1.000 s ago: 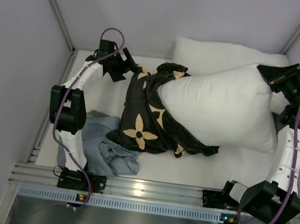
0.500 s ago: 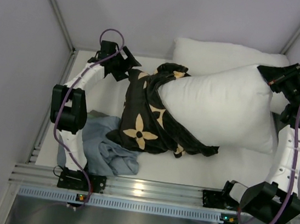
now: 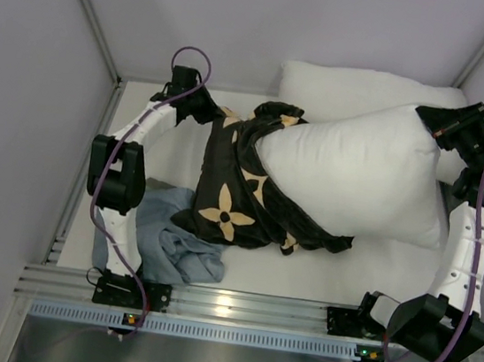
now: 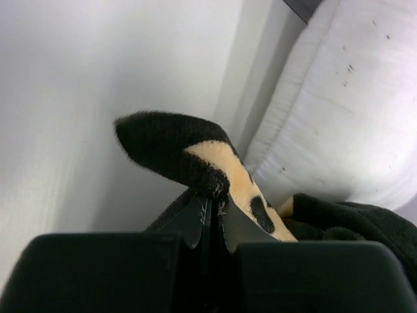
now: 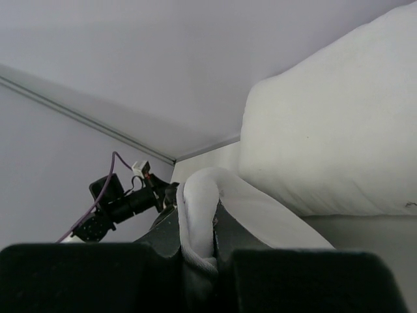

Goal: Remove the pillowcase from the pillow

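Observation:
The black pillowcase (image 3: 232,189) with tan flowers covers only the left end of the plump white pillow (image 3: 359,174), which lies across the table's middle. My left gripper (image 3: 218,114) is at the pillowcase's far left corner and shut on a fold of it (image 4: 195,156). At the pillow's far right corner my right gripper (image 3: 434,123) is shut on a bunched edge of the pillow (image 5: 199,215). Most of the pillow is bare; its left end is hidden inside the cover.
A second plain white pillow (image 3: 352,87) lies behind, against the back wall. A blue-grey cloth (image 3: 171,243) is crumpled at the near left by the left arm's base. Walls close in on the left, right and back.
My left gripper moved right to the pillowcase's far corner and closed on the fabric. The right gripper and pillow have not moved.

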Robot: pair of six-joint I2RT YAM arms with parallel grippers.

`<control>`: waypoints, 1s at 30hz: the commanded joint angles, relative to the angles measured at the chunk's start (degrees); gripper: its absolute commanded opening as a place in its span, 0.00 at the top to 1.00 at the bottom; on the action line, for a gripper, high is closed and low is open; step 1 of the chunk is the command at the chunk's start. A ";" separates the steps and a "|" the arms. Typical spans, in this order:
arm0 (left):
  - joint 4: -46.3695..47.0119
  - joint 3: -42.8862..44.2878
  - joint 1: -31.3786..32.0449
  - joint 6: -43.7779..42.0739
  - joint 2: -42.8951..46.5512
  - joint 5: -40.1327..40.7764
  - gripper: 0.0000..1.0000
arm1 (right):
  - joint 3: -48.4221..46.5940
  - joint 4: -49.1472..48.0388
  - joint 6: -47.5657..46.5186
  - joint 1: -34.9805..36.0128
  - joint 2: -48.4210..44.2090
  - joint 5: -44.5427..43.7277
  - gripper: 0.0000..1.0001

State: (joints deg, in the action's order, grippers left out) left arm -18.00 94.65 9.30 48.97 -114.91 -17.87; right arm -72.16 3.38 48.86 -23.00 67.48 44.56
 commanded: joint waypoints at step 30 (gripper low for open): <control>-32.89 7.38 -3.50 -28.31 58.66 59.61 1.00 | -4.48 4.27 -2.98 -9.25 1.07 -15.29 1.00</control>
State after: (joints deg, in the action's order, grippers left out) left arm -52.95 95.42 6.81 26.20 -58.50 30.24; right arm -73.17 12.51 46.11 -28.10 67.55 37.19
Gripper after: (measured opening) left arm 0.026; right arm 0.049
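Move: The left hand already pinches a corner of the pillowcase, whose bunched middle lies about 12 cm to its right, 18 cm back and 8 cm below. From this hand the pillow is some 34 cm right and 15 cm back, and the blue cloth 11 cm left, 32 cm back, low on the table. The right hand, still holding the pillow's far right corner, has the pillowcase about 37 cm to its left, 4 cm back and 33 cm below. The left hand hauls the pinched corner up, back and left some 40 cm; the right, gripping, eases 5 cm right. ##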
